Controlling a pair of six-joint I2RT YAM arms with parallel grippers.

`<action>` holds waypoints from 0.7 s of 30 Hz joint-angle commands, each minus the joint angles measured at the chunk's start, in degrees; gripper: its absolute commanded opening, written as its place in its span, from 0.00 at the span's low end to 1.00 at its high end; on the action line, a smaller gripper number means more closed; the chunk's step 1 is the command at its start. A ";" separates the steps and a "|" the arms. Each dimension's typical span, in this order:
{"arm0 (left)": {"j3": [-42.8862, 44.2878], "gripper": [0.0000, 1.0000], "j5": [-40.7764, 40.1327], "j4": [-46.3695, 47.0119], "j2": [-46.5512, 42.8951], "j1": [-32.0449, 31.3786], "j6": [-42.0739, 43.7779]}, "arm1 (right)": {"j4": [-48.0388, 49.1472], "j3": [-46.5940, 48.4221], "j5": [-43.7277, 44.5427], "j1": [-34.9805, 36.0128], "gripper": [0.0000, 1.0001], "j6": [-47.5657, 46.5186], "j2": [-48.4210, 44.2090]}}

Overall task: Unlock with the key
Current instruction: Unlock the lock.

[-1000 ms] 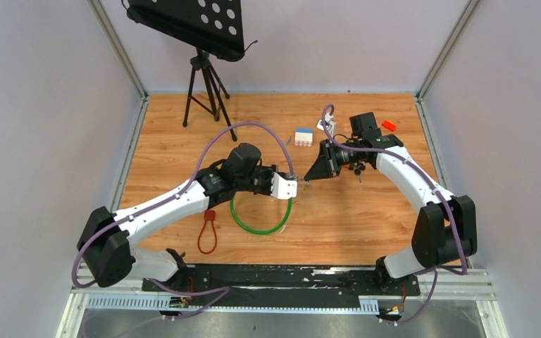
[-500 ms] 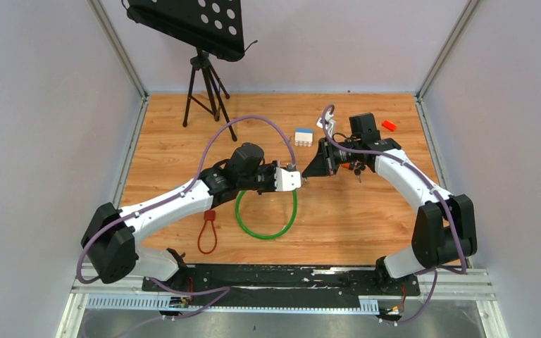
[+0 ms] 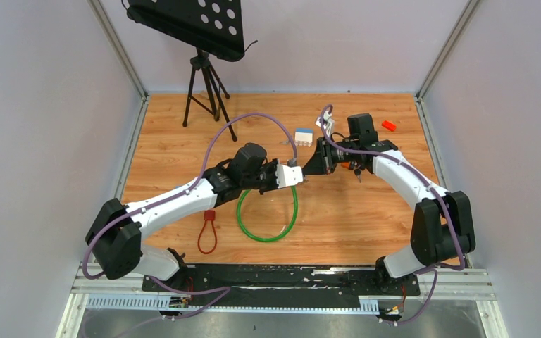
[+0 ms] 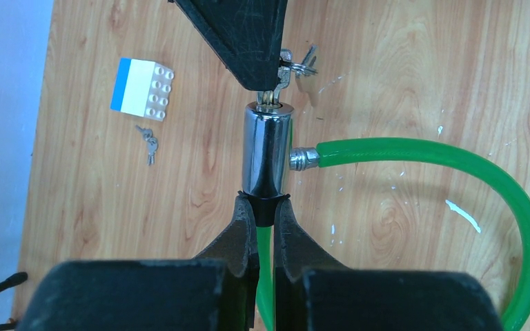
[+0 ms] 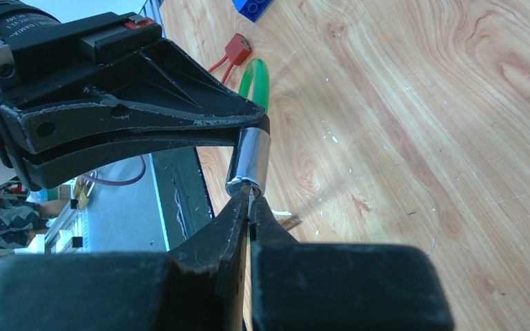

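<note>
The lock is a chrome cylinder (image 4: 267,148) with a green cable (image 4: 455,162) looping out of its side. It is held off the table. My left gripper (image 4: 265,207) is shut on the black neck at the cylinder's base, where the cable runs between its fingers. The key (image 4: 274,96) sits in the cylinder's far end, with a key ring (image 4: 298,64) hanging beside it. My right gripper (image 5: 250,207) is shut on the key, its tips right against the cylinder (image 5: 250,165). In the top view both grippers (image 3: 297,176) (image 3: 308,171) meet tip to tip above the cable loop (image 3: 268,218).
A white and blue brick (image 3: 303,136) lies behind the grippers with small spare keys (image 4: 150,143) beside it. A red brick (image 3: 389,125) lies at the back right and a red loop with a tag (image 3: 207,232) at the front left. A tripod stand (image 3: 208,84) occupies the back left.
Both grippers have moved slightly away from the arm bases, joined at the lock. The green cable loop has been dragged along with them.
</note>
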 commanded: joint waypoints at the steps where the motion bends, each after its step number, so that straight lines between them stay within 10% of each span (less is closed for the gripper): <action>1: 1.29 0.00 4.29 10.43 -0.85 -1.31 -0.08 | 2.37 1.81 -2.56 2.43 0.00 1.09 -0.02; 21: 0.41 0.46 1.39 4.95 -1.19 -0.36 4.52 | 0.65 1.97 -1.24 1.18 0.00 -1.17 -3.73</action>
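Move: The left fingers are shut on the black collar of the lock, whose middle is about 2 cm to their right and 1 cm higher. The key in its keyhole end is some 6 cm right and 1 cm ahead of the left hand. The lego block lies about 16 cm ahead, 8 cm right and 15 cm below; the green cable loop centres about 8 cm back, 4 cm left and 8 cm lower. For the right hand, which grips the key, the lock is about 4 cm left and 1 cm below. The left fingers let go of the lock's black collar, opening from nearly shut to a bit under half wide, one pad on each side of it. The left hand stays almost in place, then eases about half a centimetre up and to the right along the lock, tilting some 5 degrees. The right hand keeps its pinch on the key in the keyhole and near the end lifts about half a centimetre. ##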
